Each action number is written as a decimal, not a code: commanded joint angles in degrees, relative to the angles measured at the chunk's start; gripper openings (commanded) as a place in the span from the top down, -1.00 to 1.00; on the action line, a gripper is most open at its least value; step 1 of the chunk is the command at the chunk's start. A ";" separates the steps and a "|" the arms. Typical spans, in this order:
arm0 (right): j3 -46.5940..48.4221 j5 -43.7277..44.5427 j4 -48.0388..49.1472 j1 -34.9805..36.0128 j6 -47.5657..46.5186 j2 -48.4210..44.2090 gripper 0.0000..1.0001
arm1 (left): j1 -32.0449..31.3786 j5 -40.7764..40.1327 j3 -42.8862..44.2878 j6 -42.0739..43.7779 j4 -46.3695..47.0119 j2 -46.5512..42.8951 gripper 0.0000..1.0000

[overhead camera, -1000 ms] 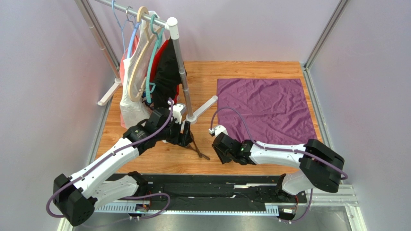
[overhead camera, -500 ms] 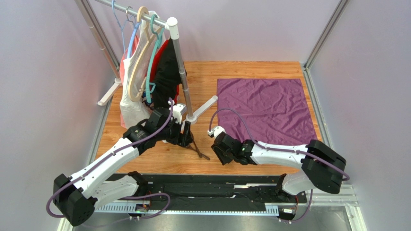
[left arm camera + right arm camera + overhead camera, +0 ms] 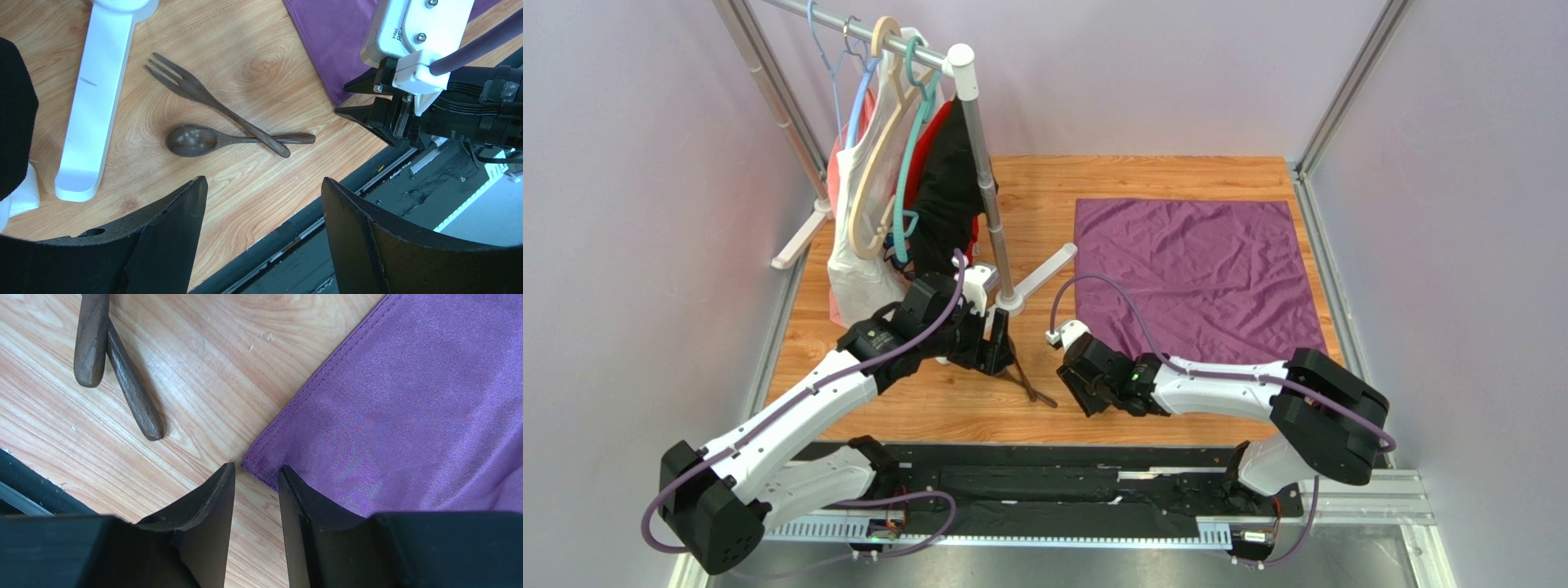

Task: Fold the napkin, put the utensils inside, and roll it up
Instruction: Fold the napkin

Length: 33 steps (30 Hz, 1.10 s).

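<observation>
The purple napkin (image 3: pixel 1192 272) lies spread flat at the right of the wooden table. The utensils, a dark wooden fork (image 3: pixel 209 101) and spoon (image 3: pixel 195 139), lie crossed on bare wood left of it. They show as a dark sliver (image 3: pixel 1028 385) in the top view. My left gripper (image 3: pixel 264 181) hovers open above them with nothing between its fingers. My right gripper (image 3: pixel 256 469) is low, its jaws open by a narrow gap. The napkin's near left corner (image 3: pixel 261 467) lies right at its fingertips, and one finger covers the hem. The utensils' handle ends (image 3: pixel 132 386) lie to its left.
A clothes rack with hangers and white, black and red garments (image 3: pixel 891 184) stands at the back left. Its white foot (image 3: pixel 101 92) reaches beside the fork. A black rail (image 3: pixel 1051 478) runs along the table's near edge. The right arm's wrist camera (image 3: pixel 423 37) is close to the left gripper.
My right gripper has edged slightly left toward the napkin's near left corner. The left arm and the utensils have not moved.
</observation>
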 commanded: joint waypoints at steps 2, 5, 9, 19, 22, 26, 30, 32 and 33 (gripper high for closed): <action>0.07 -0.55 0.70 -0.62 0.35 2.39 0.32 | 0.30 0.87 0.67 0.29 1.42 -0.24 -0.56; -0.11 -0.46 0.35 -0.62 0.70 2.92 0.43 | 0.38 0.78 0.59 0.29 1.51 -0.41 -0.56; -0.11 -0.29 -0.17 -0.79 0.97 3.88 0.73 | 0.38 0.87 0.50 0.21 1.42 -0.50 -0.56; 0.07 -3.70 -3.86 -0.70 3.68 -0.42 1.00 | 0.38 0.87 0.41 0.03 1.51 -1.12 -0.56; 0.15 -5.99 -4.57 -0.62 5.27 -3.32 1.00 | 0.47 0.96 0.50 0.03 1.59 -1.38 -0.56; 1.03 -5.83 -6.24 -0.62 7.47 -6.83 1.00 | 0.38 1.22 0.58 0.03 1.42 -1.47 -0.56; 4.01 -2.32 -10.01 -0.79 7.30 -8.86 1.00 | 0.38 1.40 0.50 0.12 1.42 -2.08 -0.56; 5.42 -1.61 -12.47 -2.37 6.77 -9.65 1.00 | 0.38 1.49 0.50 0.12 1.33 -2.08 -0.56; 6.21 -1.52 -13.00 -3.42 5.98 -9.83 1.00 | 0.47 1.40 0.50 0.20 1.24 -2.26 -0.57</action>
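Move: The napkin's near-left corner lies between the right gripper's part-open fingers, about 1 cm to the left of the hand point and 1 cm below it. The napkin's middle is some 19 cm ahead and 17 cm right. At table height, the spoon's middle is about 9 cm left and 3 cm ahead, the fork's about 10 cm left and 6 cm ahead. From the left hand that corner is roughly 3 cm back, 11 cm right and 15 cm down. Ease the right gripper about 1 cm forward and left along the table while its fingers close fully, pinching the napkin's near-left corner. Then, keeping the pinch, draw the corner back 2 to 3 cm and slightly right, and lift it some 3 cm, the wrist tilting only about 5 degrees. ##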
